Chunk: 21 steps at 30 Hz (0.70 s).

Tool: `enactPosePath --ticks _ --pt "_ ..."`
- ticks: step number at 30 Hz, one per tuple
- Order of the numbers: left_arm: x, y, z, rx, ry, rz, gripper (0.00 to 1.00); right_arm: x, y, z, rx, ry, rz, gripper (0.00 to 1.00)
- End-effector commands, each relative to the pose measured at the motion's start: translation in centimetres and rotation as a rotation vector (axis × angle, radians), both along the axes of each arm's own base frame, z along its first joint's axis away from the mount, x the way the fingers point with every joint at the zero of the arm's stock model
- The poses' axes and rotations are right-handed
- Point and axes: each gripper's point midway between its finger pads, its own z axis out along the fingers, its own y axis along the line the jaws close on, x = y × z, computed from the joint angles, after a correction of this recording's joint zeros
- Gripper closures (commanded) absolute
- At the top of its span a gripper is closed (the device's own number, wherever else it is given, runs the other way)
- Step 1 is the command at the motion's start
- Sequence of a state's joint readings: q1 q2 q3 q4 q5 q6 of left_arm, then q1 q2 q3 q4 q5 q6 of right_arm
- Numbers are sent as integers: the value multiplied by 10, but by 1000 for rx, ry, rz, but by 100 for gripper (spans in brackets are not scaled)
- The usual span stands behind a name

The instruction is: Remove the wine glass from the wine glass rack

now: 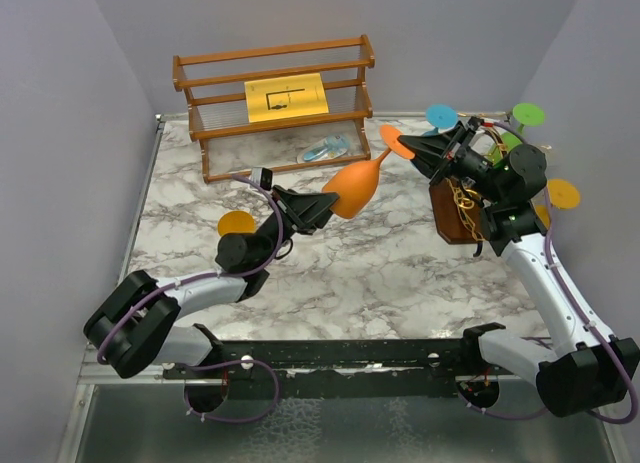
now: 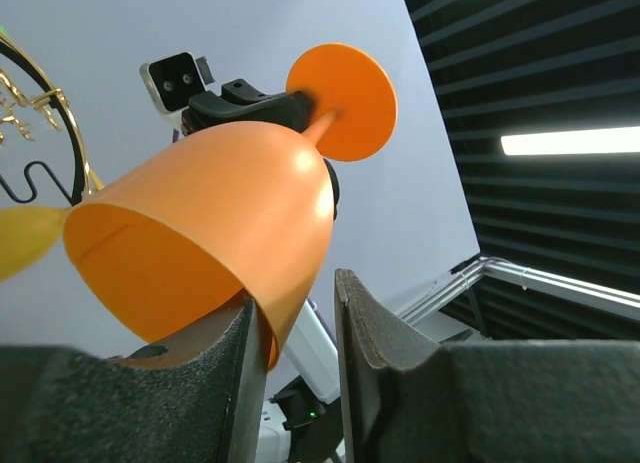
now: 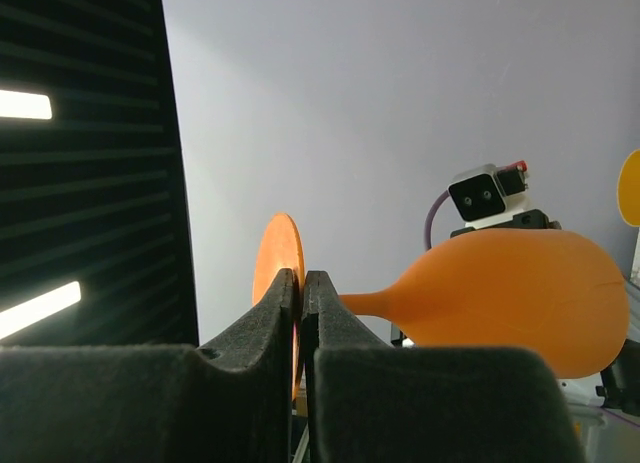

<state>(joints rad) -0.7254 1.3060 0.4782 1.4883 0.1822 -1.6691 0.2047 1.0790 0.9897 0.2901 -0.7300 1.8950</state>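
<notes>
An orange wine glass [image 1: 352, 188] [image 2: 220, 223] [image 3: 510, 293] hangs on its side in the air between my two arms. My right gripper [image 1: 412, 148] [image 3: 302, 278] is shut on its flat round foot [image 3: 275, 273]. My left gripper [image 1: 318, 205] [image 2: 295, 293] straddles the bowl's rim: one finger lies inside the bowl against the wall, and the other stands outside with a gap to the glass. The wine glass rack [image 1: 458, 215], a dark wooden block with curly gold and black wire arms [image 2: 70, 133], stands just behind my right wrist.
Blue [image 1: 441, 116], green [image 1: 528, 113] and yellow [image 1: 563, 193] glass feet show around the rack. An orange-yellow disc [image 1: 237, 223] lies by my left arm. A slatted wooden shelf [image 1: 200, 113] with a yellow sheet [image 1: 287, 96] stands at the back.
</notes>
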Motion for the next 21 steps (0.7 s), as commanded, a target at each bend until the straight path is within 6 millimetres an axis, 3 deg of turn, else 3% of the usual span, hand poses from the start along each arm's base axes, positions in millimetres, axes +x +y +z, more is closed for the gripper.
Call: enactPosePath --ticks 1,7,12,17,21 --pt "-22 24 44 -169 -139 10 71 4 0 -12 -50 -6 -25 96" --pt "-24 26 47 -177 -149 13 88 3 1 -24 -67 6 -24 94" --pt "-25 29 45 -176 -141 22 100 5 -1 -31 -129 -21 -61 83" --pt "-26 34 41 -173 -133 37 100 6 -4 -37 -179 -59 -100 69" --pt "-28 36 39 -164 -132 49 100 7 -9 -41 -217 -91 -145 51"
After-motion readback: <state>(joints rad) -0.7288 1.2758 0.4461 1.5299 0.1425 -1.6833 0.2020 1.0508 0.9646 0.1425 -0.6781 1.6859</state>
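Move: The orange wine glass slants mouth-down between the hands, its rim wall already between the open left fingers: its middle lies about 8 cm to the right, 4 cm ahead and 3 cm above. From the right hand, shut on its foot, that middle is some 8 cm left, 3 cm back and 4 cm lower. The yellow glass stands 19 cm left of the left hand, level with it and 27 cm below. The blue glass hangs 8 cm ahead of the right hand, 6 cm right and 12 cm lower. Close the left gripper on the rim wall of the orange glass, one finger inside the bowl, holding nearly still and easing about 1 cm left. As the left fingers shut, start opening the right gripper around the foot and sink it about 3.5 cm, dipping its fingertips some 10 degrees, to hand the glass over. ##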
